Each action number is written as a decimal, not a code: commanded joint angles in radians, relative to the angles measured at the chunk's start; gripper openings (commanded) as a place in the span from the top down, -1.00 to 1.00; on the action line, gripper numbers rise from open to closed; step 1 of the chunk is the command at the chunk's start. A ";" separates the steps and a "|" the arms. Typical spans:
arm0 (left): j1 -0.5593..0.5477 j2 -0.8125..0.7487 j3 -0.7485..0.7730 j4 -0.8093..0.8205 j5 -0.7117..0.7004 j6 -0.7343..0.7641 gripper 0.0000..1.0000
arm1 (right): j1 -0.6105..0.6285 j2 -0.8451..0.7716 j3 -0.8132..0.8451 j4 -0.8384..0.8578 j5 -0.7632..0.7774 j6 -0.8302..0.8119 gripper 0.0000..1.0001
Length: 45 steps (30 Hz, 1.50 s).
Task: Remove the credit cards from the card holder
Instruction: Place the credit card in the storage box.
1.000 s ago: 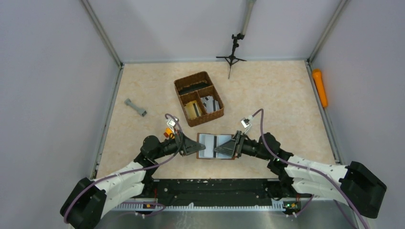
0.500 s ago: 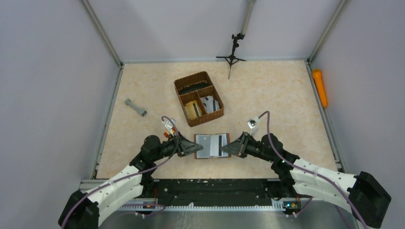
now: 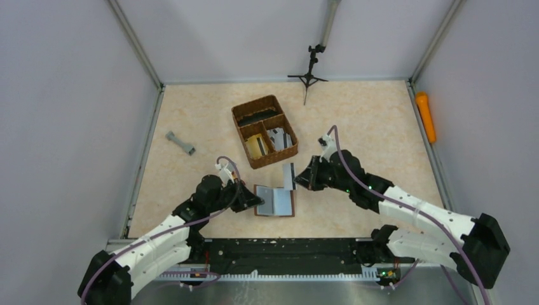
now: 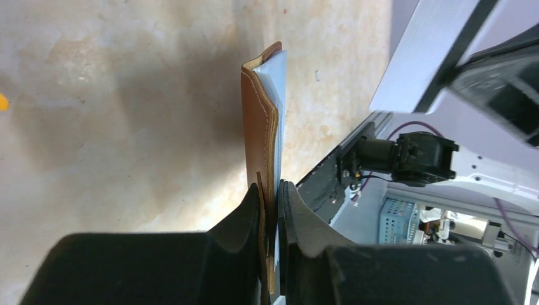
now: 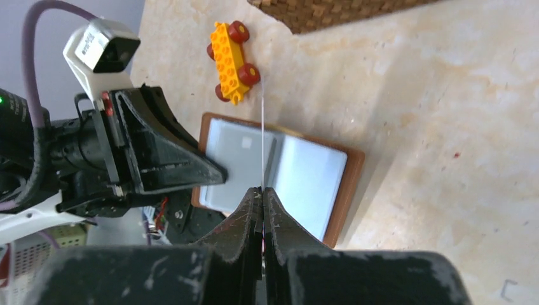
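Observation:
The brown card holder [image 3: 279, 203] is held open above the table, its grey-silver inside facing up. My left gripper [image 3: 253, 199] is shut on its left edge. In the left wrist view the leather [image 4: 257, 127] stands edge-on between the jaws of the left gripper [image 4: 271, 190]. My right gripper [image 3: 299, 179] is shut on one credit card [image 3: 289, 175], grey with a dark stripe, held clear above the holder's right half. In the right wrist view that card [image 5: 262, 127] is a thin edge-on line rising from the right gripper [image 5: 262, 190], with the holder [image 5: 311, 181] below it.
A brown woven compartment basket [image 3: 280, 156] stands just beyond the holder. A yellow toy car [image 5: 232, 60] lies by the left arm. A grey part [image 3: 180, 143] lies far left, a small tripod [image 3: 309, 73] at the back, an orange object [image 3: 425, 116] along the right wall.
My right gripper shut on a card at the holder's right edge and drew it out, up and toward the basket. The left gripper kept its hold, and the holder shifted slightly left.

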 commanded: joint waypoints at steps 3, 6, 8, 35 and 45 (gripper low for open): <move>0.003 0.042 0.066 -0.030 0.000 0.077 0.97 | -0.038 0.185 0.256 -0.173 0.053 -0.233 1.00; 0.003 0.044 0.070 -0.039 0.000 0.092 0.97 | -0.075 0.294 0.371 -0.204 0.063 -0.287 1.00; 0.003 0.042 0.079 -0.057 -0.005 0.108 0.97 | -0.105 0.360 0.447 -0.221 0.070 -0.316 1.00; 0.002 0.105 0.109 -0.093 -0.019 0.186 0.95 | -0.215 1.046 1.128 -0.447 0.030 -0.503 1.00; 0.003 0.135 0.118 -0.064 -0.002 0.187 0.95 | -0.222 0.930 1.071 -0.434 0.049 -0.502 0.20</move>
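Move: The right hand holds a credit card; the box's compartment of white cards lies about 22 cm ahead of it, some 5 cm to its left and 13 cm below. The yellow-card compartment is about 8 cm left of that one and 4 cm nearer; the black-card compartment is 8 cm farther out and 8 cm left of it. The open card holder is about 3 cm back, 8 cm left and 10 cm below the right hand. From the left hand the white-card compartment lies roughly 25 cm ahead, 6 cm right. Forward in one quick sweep of about 22 cm, rising slightly and drifting left, the right hand carries the pinched card away from the holder to above the white-card compartment, rolling some 30 degrees so its fingers point more steeply down; it then sinks about 8 cm and opens to let go of the card. The left hand keeps its pinch on the holder and lowers about 3 cm, rolling slightly. ##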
